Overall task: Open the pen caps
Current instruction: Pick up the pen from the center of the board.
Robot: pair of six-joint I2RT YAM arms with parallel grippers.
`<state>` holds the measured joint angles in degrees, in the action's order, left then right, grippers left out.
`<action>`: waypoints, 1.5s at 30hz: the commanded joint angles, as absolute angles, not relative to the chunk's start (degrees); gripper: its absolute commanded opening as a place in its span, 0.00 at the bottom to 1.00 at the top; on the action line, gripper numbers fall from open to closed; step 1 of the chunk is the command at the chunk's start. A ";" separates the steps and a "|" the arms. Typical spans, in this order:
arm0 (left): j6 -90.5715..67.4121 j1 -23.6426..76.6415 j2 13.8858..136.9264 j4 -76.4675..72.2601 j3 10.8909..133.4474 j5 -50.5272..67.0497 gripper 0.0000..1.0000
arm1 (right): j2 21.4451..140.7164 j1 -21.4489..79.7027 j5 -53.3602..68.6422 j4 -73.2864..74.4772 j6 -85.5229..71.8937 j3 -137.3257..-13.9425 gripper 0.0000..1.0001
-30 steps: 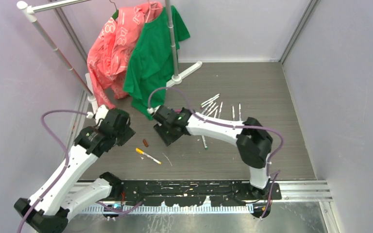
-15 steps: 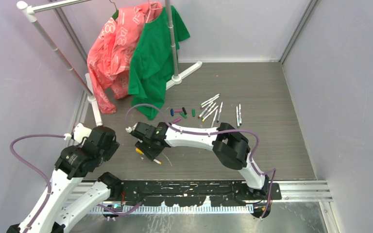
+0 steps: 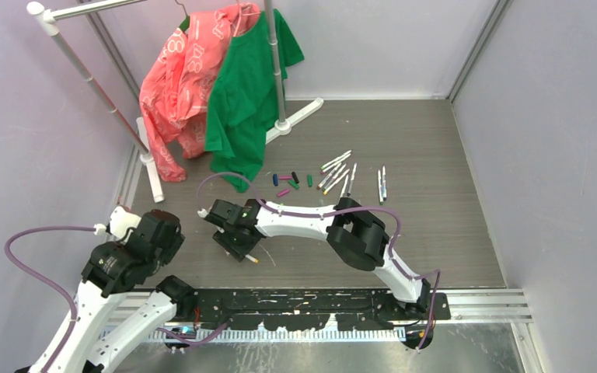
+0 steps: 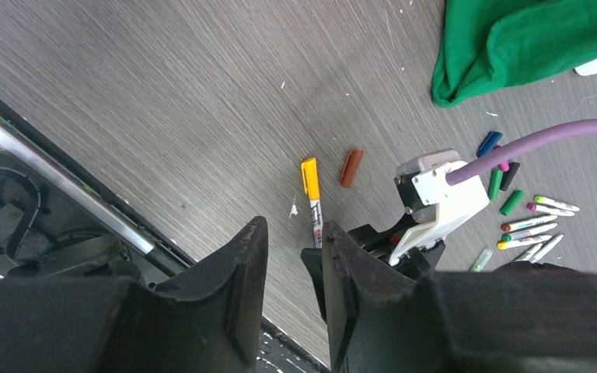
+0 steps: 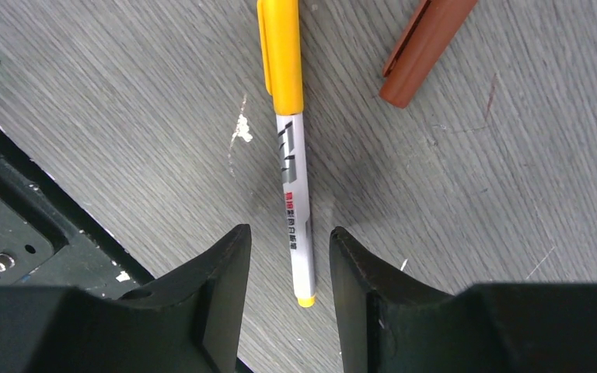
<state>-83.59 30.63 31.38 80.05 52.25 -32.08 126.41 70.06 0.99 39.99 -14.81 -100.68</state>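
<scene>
A pen with a yellow cap (image 5: 281, 54) and a white barrel (image 5: 295, 202) lies flat on the grey floor. My right gripper (image 5: 289, 241) hangs open just above it, one finger on each side of the barrel's tail end, neither touching it. A loose brown cap (image 5: 424, 50) lies just right of the yellow one. My left gripper (image 4: 291, 233) is open and empty, held back at the near left; it looks on at the same pen (image 4: 309, 177) and brown cap (image 4: 350, 167). Several loose caps (image 3: 291, 180) and uncapped pens (image 3: 338, 175) lie farther back.
A clothes rack with a green shirt (image 3: 245, 93) and a pink shirt (image 3: 183, 78) stands at the back left, its white base (image 3: 295, 116) on the floor. The black mounting rail (image 3: 311, 299) runs along the near edge. A purple cable (image 4: 544, 138) trails from the right wrist.
The right arm swung left and toward the near edge, coming down over the yellow-capped pen. The left arm drew back toward the near left corner. Both grippers kept their openings.
</scene>
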 commanded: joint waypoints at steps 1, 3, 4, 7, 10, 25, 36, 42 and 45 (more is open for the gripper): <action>-84.73 30.84 30.49 81.21 52.35 -35.16 0.33 | 126.99 70.48 0.27 40.69 -13.34 -102.85 0.46; -85.16 30.85 29.91 81.45 51.98 -35.15 0.33 | 127.70 70.49 -0.66 41.11 -13.04 -102.41 0.44; -85.46 30.82 29.60 81.57 51.78 -35.17 0.33 | 127.90 70.49 -1.66 41.06 -13.01 -101.86 0.42; -86.22 30.77 28.86 82.03 51.38 -35.29 0.33 | 127.99 70.48 -2.28 40.34 -13.14 -99.33 0.35; -86.96 30.83 28.20 82.24 50.95 -35.42 0.33 | 127.77 70.47 -2.69 40.12 -13.18 -97.59 0.21; -84.09 30.83 31.76 60.30 43.48 -23.09 0.36 | 110.00 67.37 2.43 34.78 -18.27 -86.76 0.01; -83.69 30.79 39.65 40.43 36.69 -12.03 0.37 | 100.88 62.36 12.60 32.01 -23.24 -81.94 0.01; -83.67 30.85 42.74 36.40 37.00 -11.16 0.38 | 100.63 61.54 15.31 32.28 -23.30 -81.86 0.01; -83.48 30.83 43.02 34.73 36.68 -11.16 0.38 | 100.40 61.07 16.49 31.83 -23.38 -81.56 0.01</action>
<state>-84.58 30.63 43.09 40.77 36.80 -11.79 102.56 61.67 13.13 33.61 -22.76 -81.49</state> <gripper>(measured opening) 0.374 0.111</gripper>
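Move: The yellow pen lies flat under the right hand, its middle about 2 cm ahead of that hand, 3 cm to its left and 2 cm below, with the white barrel's tail end between the open fingers and the cap end pointing left and outward. The loose brown cap lies some 8 cm ahead and 4 cm left of the hand, and the nearer pink cap about 20 cm ahead and 9 cm right. From the left hand the pen is roughly 4 cm ahead, 13 cm right and 17 cm below. The right hand sinks about 1 cm, shuts its fingers on the white barrel near the tail, then shifts some 5 cm to the right while low and lifts about 10 cm, its wrist tilting so that the fingertips swing leftward and hold the capped end out towards the left gripper. After barely stirring at first, the left hand sweeps some 12 cm to the right, 7 cm forward and 4 cm down to meet the pen, rolling about 20 degrees so that its fingertips swing rightward, fingers still open around the yellow cap without gripping it. ##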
